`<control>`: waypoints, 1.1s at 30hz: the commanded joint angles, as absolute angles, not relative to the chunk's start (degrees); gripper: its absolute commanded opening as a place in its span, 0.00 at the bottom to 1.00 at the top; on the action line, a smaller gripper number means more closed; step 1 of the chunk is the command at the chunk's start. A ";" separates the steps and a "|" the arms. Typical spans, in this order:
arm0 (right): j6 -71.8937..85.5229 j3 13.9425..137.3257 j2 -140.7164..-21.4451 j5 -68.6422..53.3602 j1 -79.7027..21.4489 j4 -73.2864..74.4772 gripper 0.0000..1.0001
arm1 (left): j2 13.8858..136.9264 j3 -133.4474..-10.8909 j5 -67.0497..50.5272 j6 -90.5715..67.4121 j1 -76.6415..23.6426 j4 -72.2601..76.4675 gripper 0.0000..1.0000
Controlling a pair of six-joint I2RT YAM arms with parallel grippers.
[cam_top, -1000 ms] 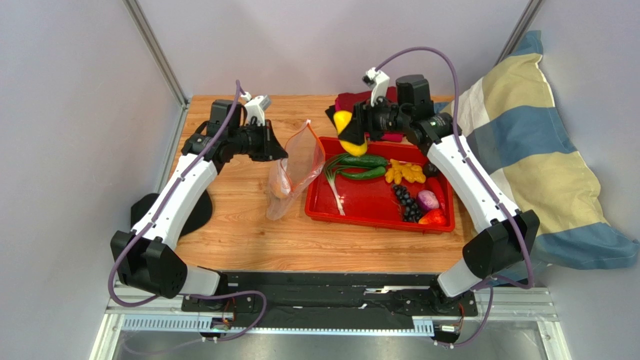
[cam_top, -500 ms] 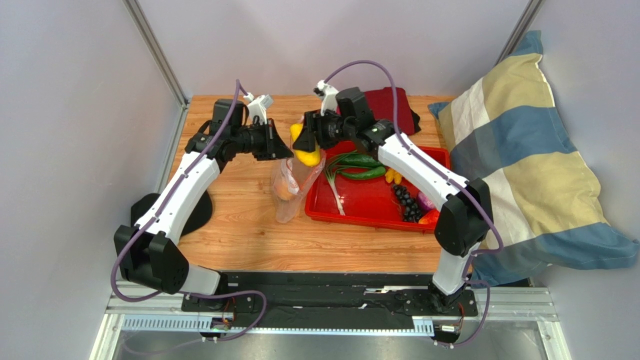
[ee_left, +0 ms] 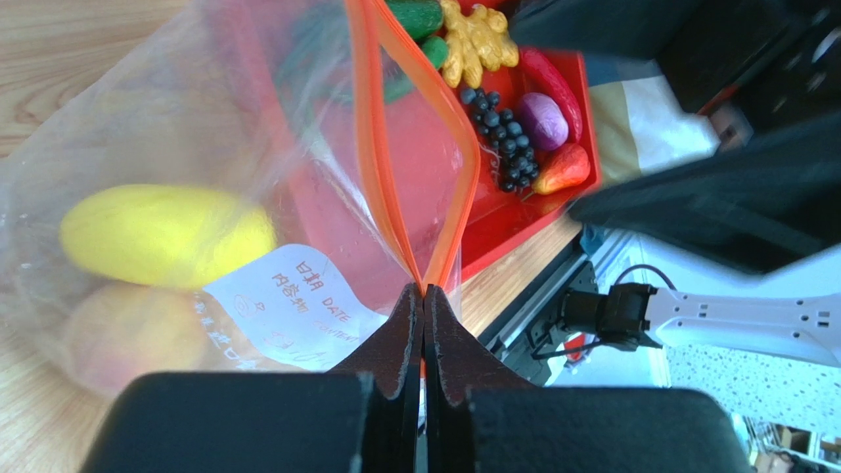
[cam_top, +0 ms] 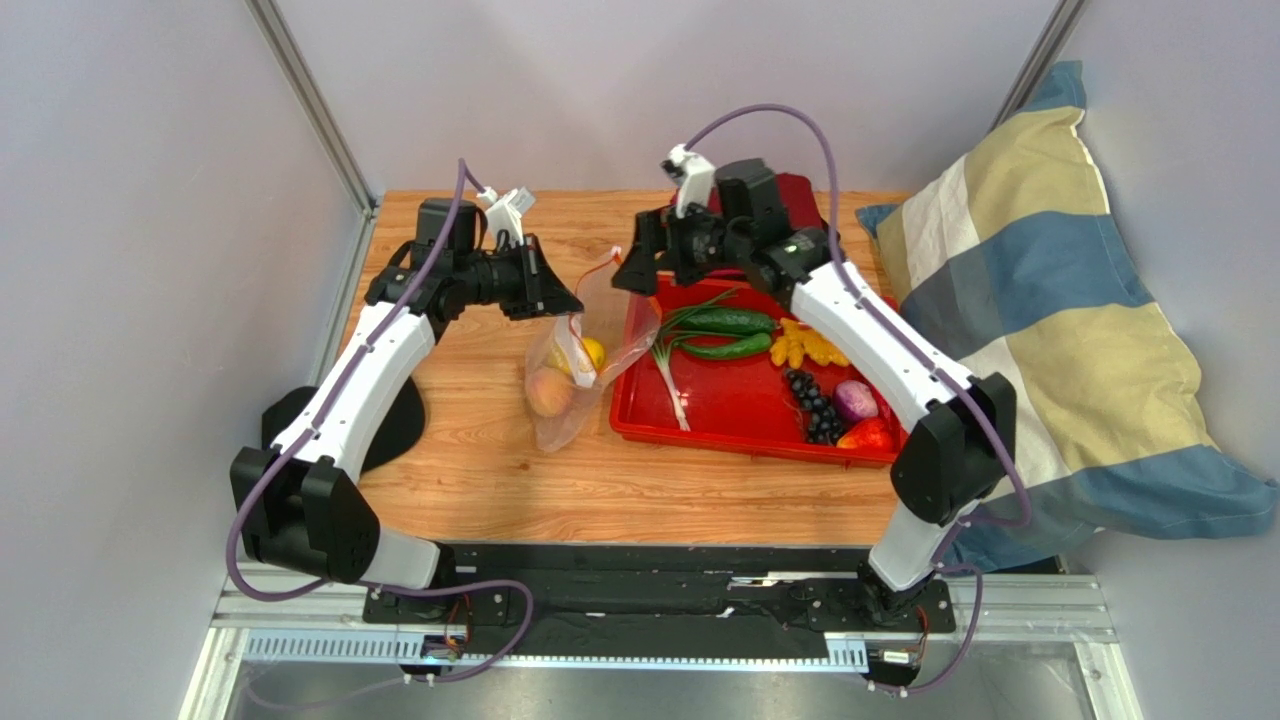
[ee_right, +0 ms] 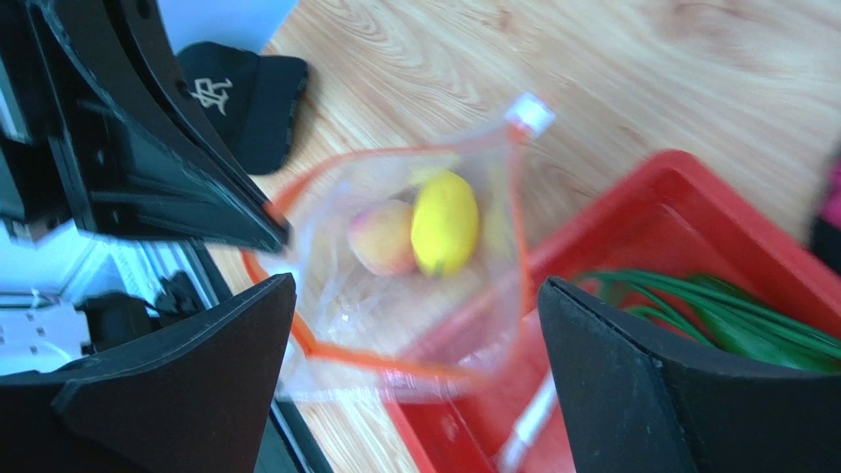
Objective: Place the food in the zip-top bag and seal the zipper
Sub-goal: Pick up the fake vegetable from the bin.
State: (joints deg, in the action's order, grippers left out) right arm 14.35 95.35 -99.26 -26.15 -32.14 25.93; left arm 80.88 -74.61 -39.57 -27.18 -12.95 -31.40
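Observation:
The clear zip-top bag (cam_top: 579,360) hangs upright, left of the red tray (cam_top: 751,446). My left gripper (cam_top: 559,296) is shut on the end of its orange zipper (ee_left: 380,148), pads pressed flat on the strip, and the mouth gapes open. A yellow oval fruit (ee_right: 444,222) and a peach (ee_right: 383,236) lie inside, beside the white label (ee_left: 286,305). My right gripper (cam_top: 639,270) hovers open and empty over the mouth. In the tray lie the grapes (cam_top: 816,405), purple onion (cam_top: 857,399), red piece (cam_top: 869,435), knobbly yellow piece (cam_top: 809,348) and green vegetables (cam_top: 721,323).
A striped pillow (cam_top: 1052,300) presses against the table's right edge. A dark red cloth (cam_top: 789,203) lies behind the tray. The left arm's black base pad (cam_top: 394,428) sits at the front left. Grey walls close in on the back and sides.
My right gripper carried the yellow fruit from above the tray to the bag's mouth and opened. The fruit now lies in the bag beside the peach. The left grip held.

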 commanded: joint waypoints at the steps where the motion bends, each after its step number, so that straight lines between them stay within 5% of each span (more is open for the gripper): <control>1: 3.01 97.03 -92.30 -33.56 -22.36 37.33 0.99 | 79.54 -74.71 -41.22 -27.34 -12.83 -29.36 0.00; 15: -32.60 81.83 -86.39 -14.52 -2.37 69.16 0.94 | 79.45 -74.27 -40.96 -26.63 -12.83 -29.35 0.00; 27: -34.98 71.02 -92.37 -4.57 -2.72 60.21 0.72 | 79.63 -74.27 -40.34 -26.02 -12.83 -29.88 0.00; 33: -35.33 68.65 -94.66 -0.10 -3.95 55.46 0.73 | 79.72 -74.27 -40.08 -25.58 -12.83 -30.23 0.00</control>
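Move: The purple onion in the red bin lies about 34 cm to the right hand's right, 9 cm back and 23 cm below. From the onion, the black grapes lie 7 cm left and 1 cm back, the red pepper 5 cm back and 1 cm right, and the red chili 3 cm right and 3 cm farther out. From the left hand, holding the bag, the onion is roughly 41 cm right, 3 cm back and 22 cm below. Right hand sweeps 33 cm right, sinking 19 cm and drawing back, fingers tipping down and narrowing above the onion. ##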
